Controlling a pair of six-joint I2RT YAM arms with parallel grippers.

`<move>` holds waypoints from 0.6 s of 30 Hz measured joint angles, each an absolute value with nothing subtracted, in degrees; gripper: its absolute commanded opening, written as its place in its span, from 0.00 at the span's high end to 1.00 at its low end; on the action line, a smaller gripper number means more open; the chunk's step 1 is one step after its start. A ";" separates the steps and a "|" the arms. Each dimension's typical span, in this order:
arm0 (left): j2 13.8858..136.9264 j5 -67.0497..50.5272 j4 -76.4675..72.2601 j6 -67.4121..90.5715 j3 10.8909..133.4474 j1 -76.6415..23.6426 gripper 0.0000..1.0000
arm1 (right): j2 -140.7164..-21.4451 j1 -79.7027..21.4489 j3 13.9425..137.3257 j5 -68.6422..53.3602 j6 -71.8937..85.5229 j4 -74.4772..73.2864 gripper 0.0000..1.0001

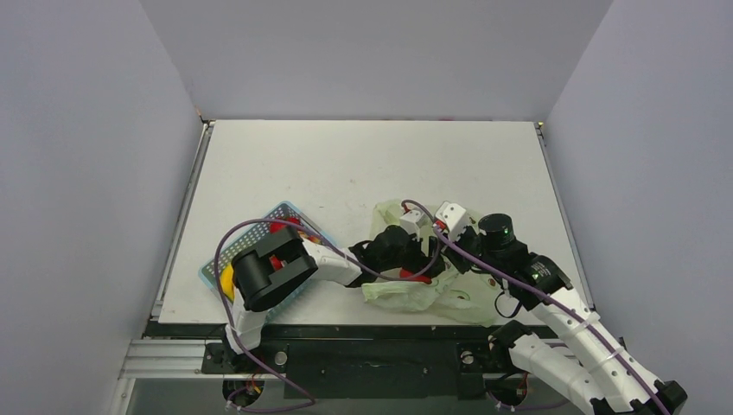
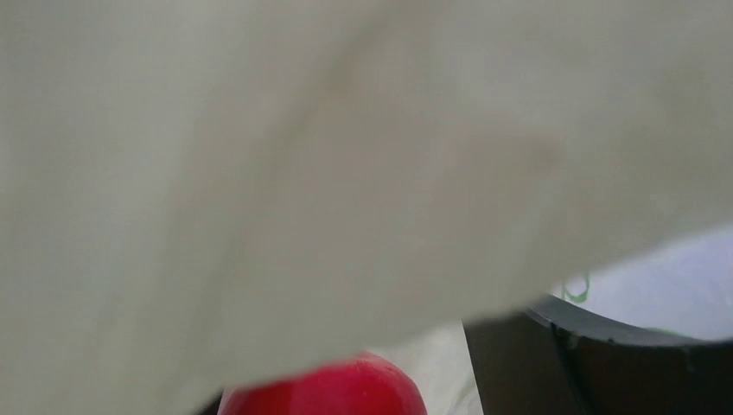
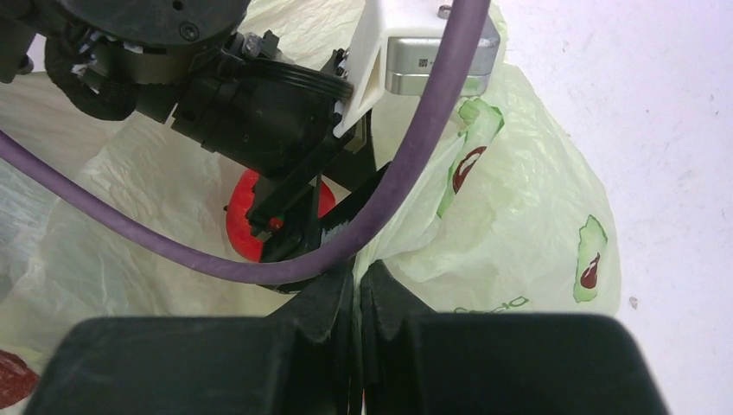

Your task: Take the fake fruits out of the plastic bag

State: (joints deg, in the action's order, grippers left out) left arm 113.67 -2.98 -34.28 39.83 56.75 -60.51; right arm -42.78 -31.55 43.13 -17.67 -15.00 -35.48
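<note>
The plastic bag (image 1: 415, 292) lies crumpled at the table's near edge, pale yellow-green with avocado prints (image 3: 589, 259). My left gripper (image 1: 410, 259) reaches into its mouth. In the left wrist view the bag's film (image 2: 302, 173) covers most of the picture. A red fake fruit (image 2: 324, 389) sits low between the jaws, apart from the one dark finger (image 2: 605, 363) that shows; the jaws stand open. The right wrist view shows that red fruit (image 3: 240, 223) behind the left fingers. My right gripper (image 3: 356, 281) is shut on a fold of the bag (image 3: 519, 216). A dark red shape (image 3: 13, 376) shows through the film.
A blue lattice basket (image 1: 285, 210) stands left of the bag, holding red and yellow pieces, partly under my left arm (image 1: 270, 277). Purple cables (image 3: 156, 251) loop over both wrists. The grey walls close in on three sides, and the table's near edge runs just below the bag.
</note>
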 measured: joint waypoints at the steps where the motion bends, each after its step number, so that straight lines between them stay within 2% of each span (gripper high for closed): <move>1: 113.40 -2.85 -33.82 39.53 56.75 -60.75 0.16 | -42.74 -31.55 43.13 -17.52 -15.03 -35.75 1.00; 18: 102.43 0.99 -11.29 30.81 54.78 -62.89 0.17 | -40.62 -31.66 43.13 -17.54 -15.22 -36.91 1.00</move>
State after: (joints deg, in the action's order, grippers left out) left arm 102.43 0.99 -11.29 30.81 54.78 -62.89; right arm -40.62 -31.66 43.13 -17.54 -15.22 -36.91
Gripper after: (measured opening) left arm 0.837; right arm 0.004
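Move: Just beside the left hand inside the bag, the red fruit lies about 3 cm back, 4 cm to the left and some 2 cm lower. The bag's gathered edge, pinched in the right fingers, is roughly 5 cm ahead, 4 cm to the right and 12 cm above the left hand; the bag's crumpled near fold lies about 9 cm back, 8 cm left and 4 cm down. From the right hand the red fruit is some 6 cm back, 8 cm left and 14 cm below. Sliding back a little at first and then mainly to its left, about 5 cm left and 3 cm back at nearly level height, the left hand comes in on the red fruit. Its fingers tip some 15 degrees more steeply down and stay wide open, ending with one on either side of the fruit, not closed. The right hand nearly holds its place and keeps pinching the bag's edge. ##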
